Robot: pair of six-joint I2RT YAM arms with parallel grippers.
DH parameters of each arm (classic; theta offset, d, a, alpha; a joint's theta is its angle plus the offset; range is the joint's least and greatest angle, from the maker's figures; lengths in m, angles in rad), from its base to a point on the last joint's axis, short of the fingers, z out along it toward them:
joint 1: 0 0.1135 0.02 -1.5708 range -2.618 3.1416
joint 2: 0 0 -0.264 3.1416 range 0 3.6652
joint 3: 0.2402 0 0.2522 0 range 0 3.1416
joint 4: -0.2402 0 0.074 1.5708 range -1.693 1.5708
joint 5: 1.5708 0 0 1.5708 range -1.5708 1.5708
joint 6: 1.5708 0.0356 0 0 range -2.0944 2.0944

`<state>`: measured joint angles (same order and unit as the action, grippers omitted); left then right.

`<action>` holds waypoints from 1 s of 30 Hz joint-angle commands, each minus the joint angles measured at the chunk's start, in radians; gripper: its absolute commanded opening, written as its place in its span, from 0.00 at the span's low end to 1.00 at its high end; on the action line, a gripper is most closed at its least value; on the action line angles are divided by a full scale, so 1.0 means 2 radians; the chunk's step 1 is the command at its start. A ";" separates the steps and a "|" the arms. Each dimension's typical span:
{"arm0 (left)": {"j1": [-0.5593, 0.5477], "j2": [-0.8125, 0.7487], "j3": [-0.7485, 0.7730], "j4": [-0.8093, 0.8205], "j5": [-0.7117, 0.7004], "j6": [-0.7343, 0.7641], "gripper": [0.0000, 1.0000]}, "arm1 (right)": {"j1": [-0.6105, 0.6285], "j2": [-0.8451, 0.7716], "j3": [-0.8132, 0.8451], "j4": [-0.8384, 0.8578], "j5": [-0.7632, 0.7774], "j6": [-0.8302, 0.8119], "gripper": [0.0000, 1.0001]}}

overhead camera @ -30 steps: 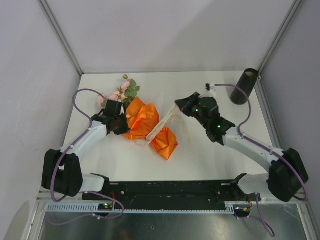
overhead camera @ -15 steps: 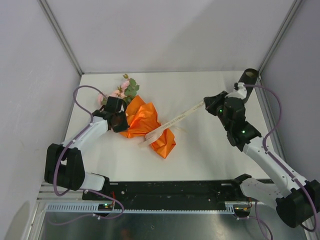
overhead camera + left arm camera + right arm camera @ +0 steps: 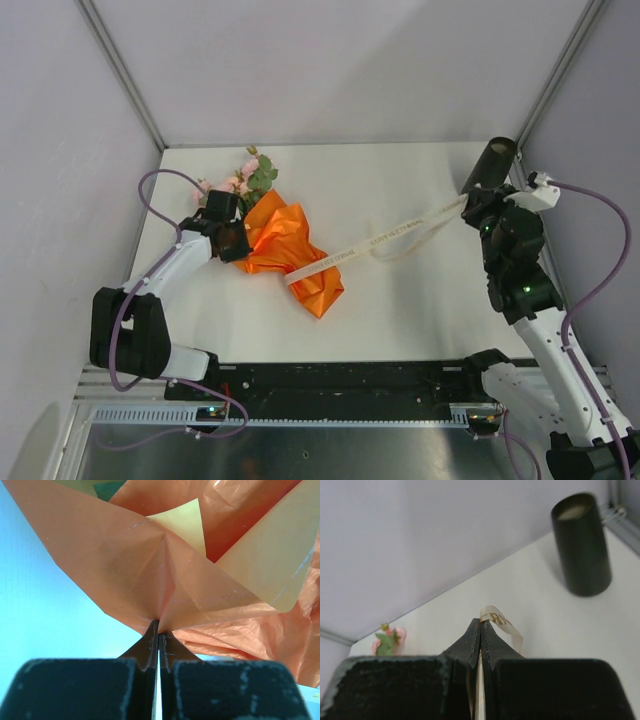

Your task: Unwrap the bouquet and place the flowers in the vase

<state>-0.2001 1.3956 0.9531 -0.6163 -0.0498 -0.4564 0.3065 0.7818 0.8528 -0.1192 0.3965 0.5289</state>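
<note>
The bouquet [image 3: 285, 245] lies on the table left of centre, its orange paper [image 3: 165, 575] crumpled and its pink flowers [image 3: 245, 180] poking out at the far-left end. My left gripper [image 3: 240, 238] is shut on a fold of the orange paper [image 3: 300, 250]. A cream ribbon [image 3: 385, 238] stretches from the wrap to my right gripper [image 3: 470, 205], which is shut on its end [image 3: 497, 620]. The black vase [image 3: 490, 170] stands upright at the back right, just behind the right gripper, and also shows in the right wrist view [image 3: 581, 542]. The flowers [image 3: 387, 639] show small at far left there.
The white table [image 3: 400, 300] is walled by grey panels on the left, back and right. A metal corner post [image 3: 555, 80] rises beside the vase. The black base rail [image 3: 340, 385] runs along the near edge.
My right gripper has pulled the ribbon far to the right, towards the vase, drawing it out long. The bouquet shifted slightly. The left gripper has kept its hold on the paper.
</note>
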 commanded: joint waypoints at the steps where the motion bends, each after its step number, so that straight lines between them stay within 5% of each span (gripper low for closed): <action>1: 0.007 0.002 0.020 -0.001 0.003 0.018 0.00 | -0.020 0.000 0.047 0.024 0.052 -0.070 0.00; 7: 0.009 -0.002 0.019 -0.001 0.013 0.022 0.00 | -0.032 0.029 0.116 0.039 0.128 -0.120 0.00; 14: 0.012 -0.012 0.005 -0.002 0.016 0.027 0.00 | -0.066 0.056 0.135 0.022 0.109 -0.098 0.00; 25: 0.013 -0.028 0.007 -0.001 0.074 0.031 0.00 | -0.037 0.049 -0.002 -0.052 -0.196 0.041 0.00; 30: 0.013 -0.034 -0.005 0.002 0.085 0.030 0.01 | 0.046 0.074 -0.085 -0.024 -0.228 0.137 0.07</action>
<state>-0.1806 1.3678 0.9520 -0.6159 0.0692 -0.4168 0.2829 0.8978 0.7658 -0.1951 0.0799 0.6239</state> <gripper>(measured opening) 0.005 0.036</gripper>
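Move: The orange wrap's middle lies about 33 cm to the right hand's left, 2 cm farther out and some 28 cm below; its foot, with the ribbon's far end across it, is about 6 cm to the left hand's right and 8 cm nearer than the wrap's middle is from the right hand. From the right hand the vase stands 20 cm ahead, 10 cm right, 22 cm lower. From the left hand, the wrap's middle is about 10 cm right, 3 cm ahead, 4 cm below. Keep the ribbon's end pinched in the right gripper: carry it up and right roughly 10 cm, then swing back left and down past the start, about 20 cm lower than the top, towards the wrap, fingers turning counter-clockwise and tipping down. Keep the left gripper shut on the wrap's edge, easing slightly right and up. ##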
